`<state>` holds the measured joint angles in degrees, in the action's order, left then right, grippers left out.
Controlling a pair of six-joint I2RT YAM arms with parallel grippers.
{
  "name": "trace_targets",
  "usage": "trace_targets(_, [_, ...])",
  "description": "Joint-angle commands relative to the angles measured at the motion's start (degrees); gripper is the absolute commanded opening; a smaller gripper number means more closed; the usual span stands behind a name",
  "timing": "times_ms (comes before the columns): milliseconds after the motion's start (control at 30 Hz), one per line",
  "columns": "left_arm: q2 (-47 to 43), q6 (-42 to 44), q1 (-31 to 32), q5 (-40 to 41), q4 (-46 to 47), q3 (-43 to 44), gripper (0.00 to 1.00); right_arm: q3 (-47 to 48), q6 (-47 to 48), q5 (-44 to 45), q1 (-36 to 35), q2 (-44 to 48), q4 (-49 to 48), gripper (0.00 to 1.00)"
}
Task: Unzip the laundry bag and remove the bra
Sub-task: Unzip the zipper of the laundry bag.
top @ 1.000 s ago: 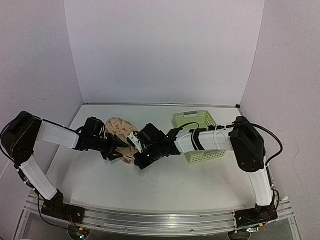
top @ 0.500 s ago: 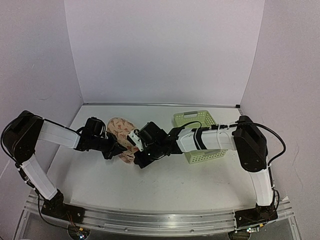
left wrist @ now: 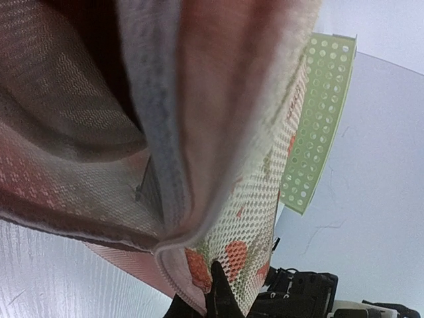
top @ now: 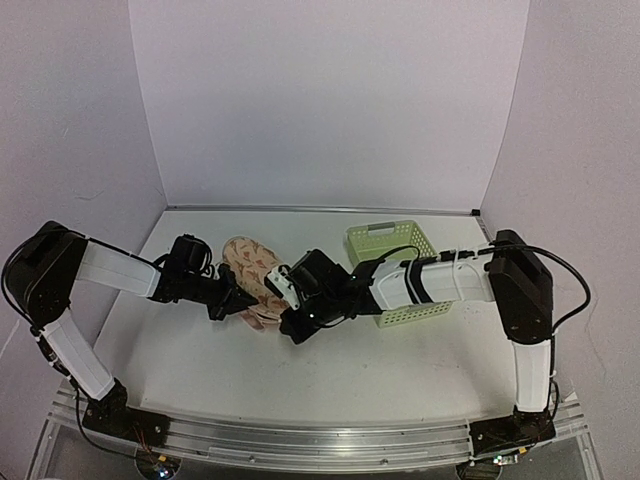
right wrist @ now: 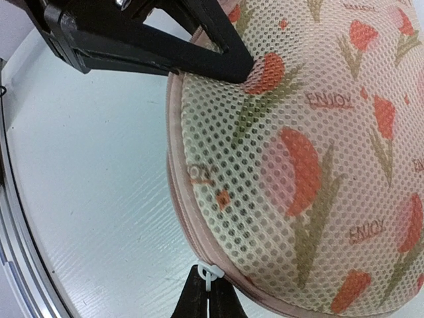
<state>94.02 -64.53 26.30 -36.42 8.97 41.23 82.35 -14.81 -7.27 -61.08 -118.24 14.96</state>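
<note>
The laundry bag, beige-pink mesh with orange-red flower prints, lies left of the table's centre. My left gripper is shut on the bag's near-left edge; one black finger presses the mesh, and its fingers show at the top of the right wrist view. My right gripper is shut on the white zipper pull at the bag's rim. The bag's seam gapes, showing a pale inside. I cannot make out the bra; only dark shadow shows deep in the gap.
A pale green plastic mesh basket stands right of the bag, behind my right forearm, and its holed wall shows in the left wrist view. White walls close the back and sides.
My left gripper has shut on the bag's edge. My right arm has shifted a little rightward with the zipper pull, and the bag has moved slightly right with it.
</note>
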Motion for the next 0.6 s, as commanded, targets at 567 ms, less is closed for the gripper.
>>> trace_targets(567, [-7.0, 29.45, -4.73, -11.48, -23.51, 8.93, 0.0, -17.03, 10.07, 0.25, 5.43, 12.52, -4.97, 0.0])
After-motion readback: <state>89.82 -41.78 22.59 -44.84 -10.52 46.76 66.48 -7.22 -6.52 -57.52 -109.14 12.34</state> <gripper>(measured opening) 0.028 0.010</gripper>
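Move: My right hand still has the zipper pull pinched at the laundry bag's near right edge; the bag's middle lies about 10 cm ahead and 5 cm to the left of that hand, a little lower. The green basket stands some 13 cm ahead and 21 cm to its right. My left hand keeps hold of the bag's open rim, with the zipper pull some 6 cm back and 6 cm to its right. I haul the zipper pull about 7 cm to the right with my right hand, away from my left, sinking some 2 cm and keeping the pinch. Meanwhile my left hand keeps its grip on the rim as a counter-hold, first easing back, then also lifting and shifting slightly left, some 3.5 cm in all, while turning about 15 degrees clockwise. ##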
